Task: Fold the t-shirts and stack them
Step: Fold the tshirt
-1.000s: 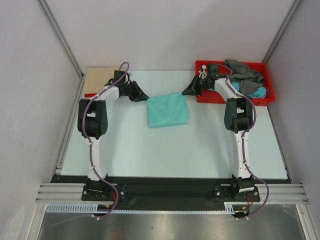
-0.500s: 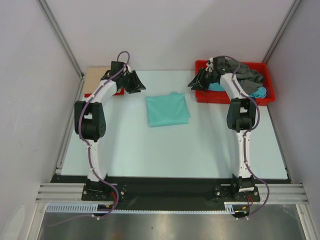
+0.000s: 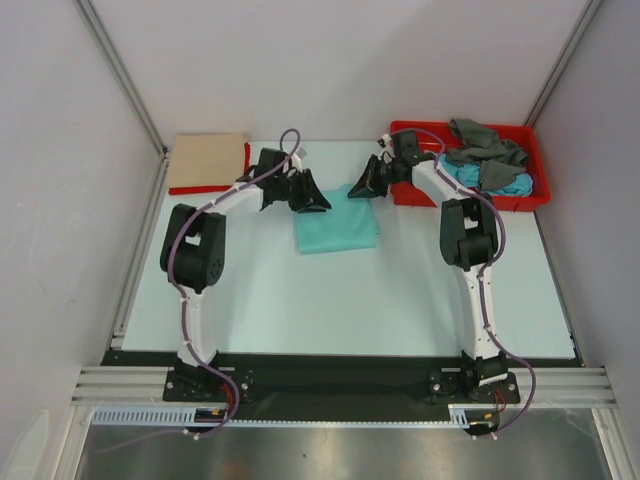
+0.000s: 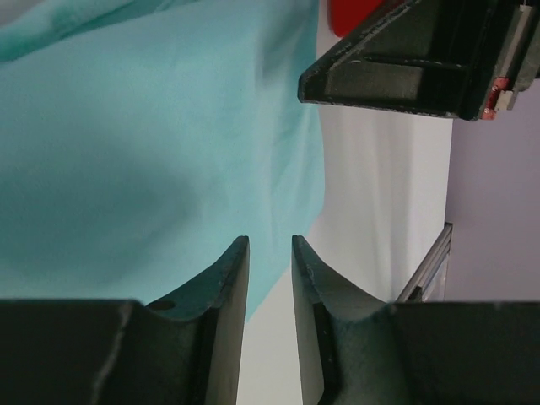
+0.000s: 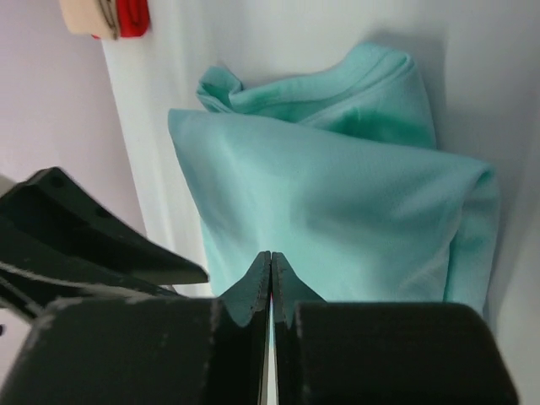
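Note:
A mint-green t-shirt [image 3: 336,224] lies folded at the table's middle back. My left gripper [image 3: 320,201] hovers at its back left edge, jaws a narrow gap apart with nothing between them [image 4: 270,245]; the shirt [image 4: 152,143] fills that view. At the shirt's back right corner my right gripper [image 3: 357,190] is shut, fingertips together [image 5: 271,256] above the cloth [image 5: 337,194]. A folded beige t-shirt [image 3: 207,160] rests on a red one [image 3: 212,189] at the back left. Grey [image 3: 486,146] and turquoise-blue [image 3: 512,184] t-shirts are heaped in the tray.
The red plastic tray [image 3: 410,193] stands at the back right, just behind my right arm. Metal frame posts [image 3: 120,70] and grey walls close in the table on both sides. The two grippers sit close together over the shirt's back edge.
Half a second ago the left gripper was by the beige stack and the right over the tray; both have swung back to the mint-green shirt. The right jaws have shut and the left have widened a little.

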You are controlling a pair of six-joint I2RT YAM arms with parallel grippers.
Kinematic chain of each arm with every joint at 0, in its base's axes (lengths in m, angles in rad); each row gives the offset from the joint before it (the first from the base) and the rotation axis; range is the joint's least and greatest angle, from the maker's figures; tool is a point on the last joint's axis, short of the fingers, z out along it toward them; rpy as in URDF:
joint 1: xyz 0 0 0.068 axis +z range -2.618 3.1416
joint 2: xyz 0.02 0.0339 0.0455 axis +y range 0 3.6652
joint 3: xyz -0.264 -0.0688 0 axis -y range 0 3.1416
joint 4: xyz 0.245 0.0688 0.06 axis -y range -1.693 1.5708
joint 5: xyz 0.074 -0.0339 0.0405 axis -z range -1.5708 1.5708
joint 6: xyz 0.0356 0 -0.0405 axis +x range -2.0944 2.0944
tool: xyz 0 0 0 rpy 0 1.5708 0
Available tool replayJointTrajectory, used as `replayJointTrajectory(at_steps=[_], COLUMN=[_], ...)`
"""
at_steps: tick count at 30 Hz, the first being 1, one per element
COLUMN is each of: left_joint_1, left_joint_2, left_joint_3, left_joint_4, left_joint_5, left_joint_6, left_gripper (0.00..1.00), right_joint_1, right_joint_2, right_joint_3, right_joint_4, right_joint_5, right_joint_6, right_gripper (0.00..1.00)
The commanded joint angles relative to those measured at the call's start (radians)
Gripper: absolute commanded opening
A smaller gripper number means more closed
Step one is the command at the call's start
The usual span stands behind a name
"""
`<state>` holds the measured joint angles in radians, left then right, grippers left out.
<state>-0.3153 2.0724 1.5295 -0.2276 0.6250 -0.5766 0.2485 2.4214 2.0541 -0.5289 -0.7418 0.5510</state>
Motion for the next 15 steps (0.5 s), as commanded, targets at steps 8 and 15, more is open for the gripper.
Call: replayJointTrajectory(at_steps=[8, 15], left_joint_1=[0.056, 0.099], left_joint_2=[0.207, 0.324], left_joint_3=[0.073, 0.171], left_joint_4=[0.348, 0.448], left_joint_5=[0.075, 0.074], left_joint_6=[-0.149, -0.247], left_gripper=[0.29, 0.29], right_joint_1=[-0.017, -0.032], right_joint_2=[0.146, 0.229], right_joint_3=[0.087, 0.192], right_joint_4=[0.328, 0.386], right_joint_5=[-0.050, -0.015], right_joint_6=[0.208, 0.248], right_gripper=[0.01, 0.01])
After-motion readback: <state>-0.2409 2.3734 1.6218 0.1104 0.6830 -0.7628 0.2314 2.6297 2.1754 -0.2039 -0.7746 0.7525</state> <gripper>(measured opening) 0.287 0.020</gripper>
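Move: The teal t-shirt lies folded beneath both hands, some 8 cm below the left and 6 cm below the right; its middle is about 4 cm to the left hand's right and level with it, and 4 cm left of and 4 cm back from the right hand. The shirt's far edge is roughly 9 cm ahead of the left hand and 5 cm ahead of the right. The red box is centred some 33 cm right of the right hand and 13 cm farther out. Both hands travel forward over the shirt's top layer to its far edge, the left about 7 cm while sinking nearly as much, its fingers still part open and flattening by some 10 degrees. The right, fingers kept shut, reaches forward about 6 cm, level at first and then dropping some 3 cm, and also tips a little flatter as it comes in low at the folded edge, just right of the left hand; whether either fingertip touches the cloth can't be seen. ##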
